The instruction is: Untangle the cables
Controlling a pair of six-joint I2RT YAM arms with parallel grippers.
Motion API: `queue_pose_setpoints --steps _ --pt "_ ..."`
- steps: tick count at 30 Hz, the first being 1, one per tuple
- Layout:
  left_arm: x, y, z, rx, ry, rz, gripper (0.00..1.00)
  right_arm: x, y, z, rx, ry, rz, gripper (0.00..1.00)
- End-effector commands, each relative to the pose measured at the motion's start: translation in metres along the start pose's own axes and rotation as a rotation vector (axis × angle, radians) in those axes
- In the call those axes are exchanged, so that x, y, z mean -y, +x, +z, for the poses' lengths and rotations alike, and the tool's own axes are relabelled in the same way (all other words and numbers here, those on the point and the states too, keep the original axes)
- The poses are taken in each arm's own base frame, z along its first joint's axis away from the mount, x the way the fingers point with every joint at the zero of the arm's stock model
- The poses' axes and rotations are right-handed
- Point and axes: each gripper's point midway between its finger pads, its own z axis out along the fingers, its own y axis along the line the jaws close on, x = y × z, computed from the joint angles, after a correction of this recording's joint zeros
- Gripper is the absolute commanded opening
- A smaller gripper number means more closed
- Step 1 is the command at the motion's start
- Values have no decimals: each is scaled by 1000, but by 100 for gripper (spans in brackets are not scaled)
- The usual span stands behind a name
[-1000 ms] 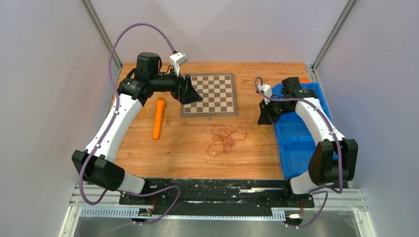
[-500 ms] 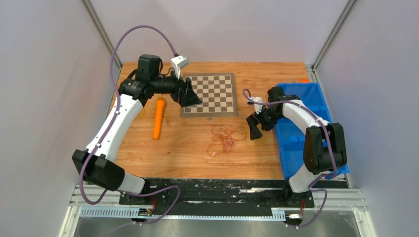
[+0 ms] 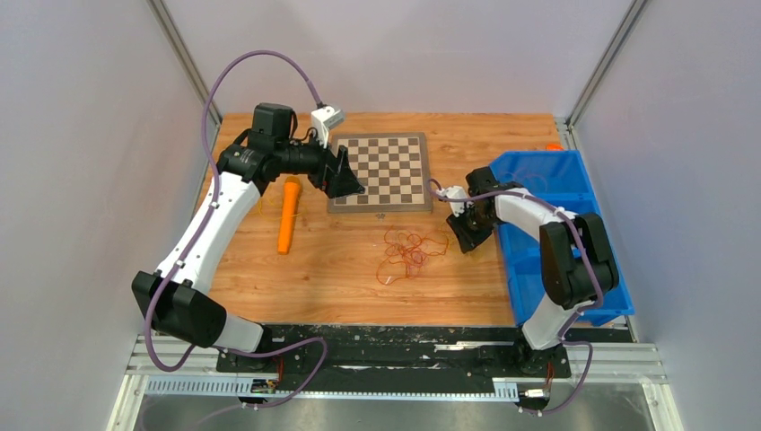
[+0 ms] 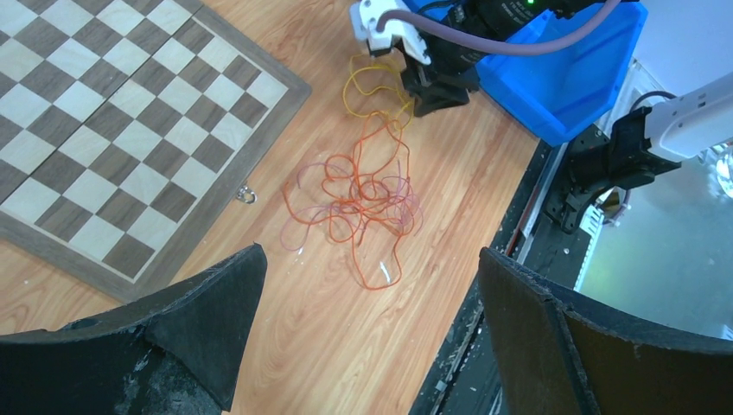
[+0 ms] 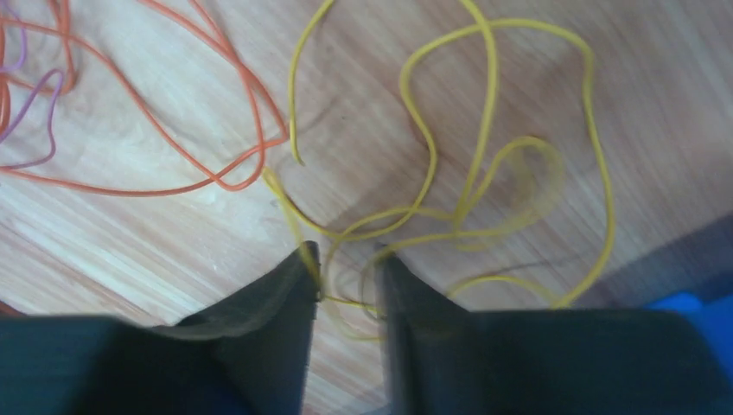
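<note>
The cables lie on the wooden table: a reddish-orange tangle [image 3: 411, 251] [image 4: 359, 194] of many small loops, with yellow loops [image 4: 376, 86] [image 5: 484, 130] at its right end. My right gripper [image 3: 462, 238] [image 5: 346, 259] is down at the table on the yellow loops. Its jaws stand a narrow gap apart with yellow strands running between them. An orange strand [image 5: 199, 112] lies just left of the fingers. My left gripper [image 3: 350, 184] [image 4: 370, 252] hangs wide open above the chessboard's left edge, holding nothing and well clear of the tangle.
A chessboard [image 3: 381, 171] lies at the back centre. An orange cylinder [image 3: 288, 214] rests left of it. A blue bin [image 3: 538, 260] stands along the right edge, just beside my right arm. A thin purple strand [image 5: 35, 112] runs through the orange tangle.
My right arm came down onto the yellow loops; its jaws opened wide, then narrowed around them. The left arm barely moved.
</note>
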Motion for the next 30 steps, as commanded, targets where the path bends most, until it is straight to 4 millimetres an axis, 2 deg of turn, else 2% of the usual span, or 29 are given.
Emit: queue_pose_setpoints --steps 1,2,3,6,9,12,14,19,23,25,30 --pt "4 -4 -10 18 -24 42 100 24 -18 -19 66 117 -15 15" --pt "5 -4 -10 16 -17 40 100 25 -23 -29 90 112 -16 4" --pt "6 -5 -10 15 -14 42 100 24 -29 -41 122 98 -16 0" --pt "6 -8 -11 11 -11 43 100 10 -56 -93 277 19 -44 0" --pt "5 -9 -10 11 -9 48 100 -2 -78 -160 429 43 -123 0" --pt "4 -7 -8 9 -6 41 100 -3 -75 -207 513 84 -149 0" --pt "3 -5 -6 6 -2 37 100 0 -63 -226 526 107 -156 0" --pt "5 -4 -5 -1 13 32 100 32 -24 -253 475 176 -109 0" --pt "5 -4 -6 -11 16 36 100 62 -3 -268 454 220 -68 0" --pt "4 -3 -6 -13 13 41 100 76 8 -262 423 248 -73 0" --pt "-4 8 -7 -50 -32 40 100 115 38 -220 329 279 -46 0"
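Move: The yellow cable lies loosely just under and around the right fingertips, its middle about 3 cm farther out and 2 cm lower. The orange and purple cables lie together some 13 cm left of the right hand and 1 cm nearer the base. The blue tray's middle compartment is about 17 cm to the hand's right and 5 cm ahead. From the left hand the yellow cable is roughly 30 cm right, about level forward, and 29 cm down. Straight up, after the half-open right fingers shut and pinch the yellow cable at the table: the hand climbs fast by about 25 cm, edging a few centimetres forward as the fingertips tip outward some 35 degrees. It then swings about 13 cm to the right to over the tray's middle compartment, easing down some 5 cm with the fingers kept shut. ##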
